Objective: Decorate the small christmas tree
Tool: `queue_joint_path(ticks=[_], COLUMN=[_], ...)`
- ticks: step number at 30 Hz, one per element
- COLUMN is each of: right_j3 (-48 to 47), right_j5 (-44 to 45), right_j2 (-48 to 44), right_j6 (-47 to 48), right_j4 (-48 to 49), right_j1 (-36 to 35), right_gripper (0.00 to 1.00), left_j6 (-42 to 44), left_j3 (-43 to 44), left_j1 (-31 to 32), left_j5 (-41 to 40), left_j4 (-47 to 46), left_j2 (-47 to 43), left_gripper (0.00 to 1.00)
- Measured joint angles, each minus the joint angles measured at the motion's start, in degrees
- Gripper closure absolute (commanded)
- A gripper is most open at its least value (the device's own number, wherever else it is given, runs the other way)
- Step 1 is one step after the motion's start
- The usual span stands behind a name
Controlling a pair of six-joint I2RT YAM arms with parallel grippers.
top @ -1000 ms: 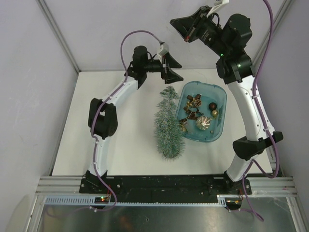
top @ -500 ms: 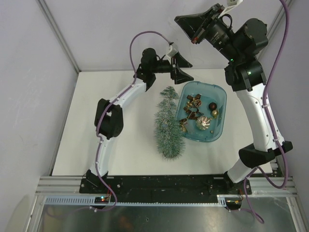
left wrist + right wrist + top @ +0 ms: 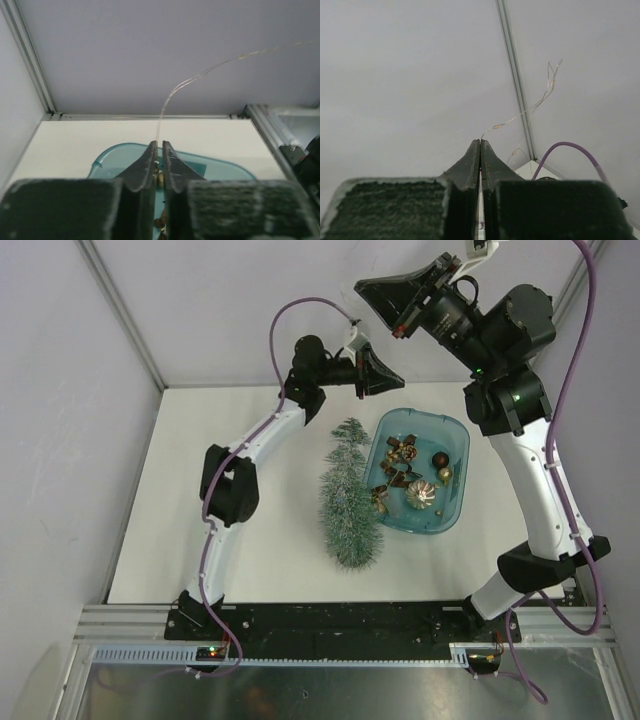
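The small christmas tree [image 3: 350, 498] lies on its side on the white table, tip toward the back wall, right beside the blue tray [image 3: 455, 445]. My left gripper [image 3: 388, 377] hovers above the tray's [image 3: 117, 154] far left corner. Its jaws are nearly together on a thin light wire [image 3: 172, 92] that rises from the left gripper [image 3: 160, 146] and arcs off to the right. High near the back wall, my right gripper [image 3: 372, 292] is shut on the same kind of wire [image 3: 532, 106], which leaves the right gripper [image 3: 480, 141] and curls up to the right.
The tray holds several small gold and brown ornaments [image 3: 418, 492]. Enclosure walls and metal frame posts [image 3: 125, 325] stand close on the left, back and right. A purple cable [image 3: 567, 150] loops below the right gripper.
My left gripper, wide open a second ago, has closed on the wire and moved right toward the tray. The right arm has swung right and higher.
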State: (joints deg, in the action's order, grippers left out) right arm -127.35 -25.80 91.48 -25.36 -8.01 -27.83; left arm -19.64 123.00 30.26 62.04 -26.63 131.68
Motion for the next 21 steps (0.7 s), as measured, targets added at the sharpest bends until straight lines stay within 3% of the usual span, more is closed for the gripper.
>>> queue_joint_path(ticks=[10,16,21], right_j3=[1.5,5.5,11.7], right_j5=[5.3,9.2,12.4], right_j2=[-3.7,-9.3,-14.0], right_j6=[4.2,6.0,7.3], right_j4=[-2.4,-1.7,0.5], right_j1=[0.1,0.9,1.2], right_gripper=[1.0,1.0,1.0], left_j6=[-2.8,1.4,5.6], left_j3=[1.2,4.2,9.3], left_j1=[-4.8,-10.5,-11.1], left_j5=[1.9,-0.4,-1.9], left_j4=[0.6,9.1,13.9], left_j2=[-0.5,-4.5,-10.1], left_gripper=[1.0,1.0,1.0])
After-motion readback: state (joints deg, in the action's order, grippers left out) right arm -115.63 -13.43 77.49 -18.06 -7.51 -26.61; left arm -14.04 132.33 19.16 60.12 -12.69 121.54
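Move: The left fingers, nearly shut above the tray, have the thin light wire right between their tips; the tree stands about 18 cm back and 11 cm left of them, its middle some 14 cm lower. The tray's middle is roughly 32 cm below, 1 cm back and 6 cm right. From the high right hand, already holding the wire, the tree is about 7 cm back, straight in line sideways and 44 cm down, the tray 11 cm ahead, 17 cm right and 62 cm down. Upward and leftward, about 13 cm up and 11 cm left, the left hand carries the wire away from the tray after its fingers close fully on it; it first swings out forward, then eases back, turning some 15 degrees counter-clockwise. The right hand keeps its pinch on the wire, travelling some 7 cm right and slightly back while turning clockwise. ##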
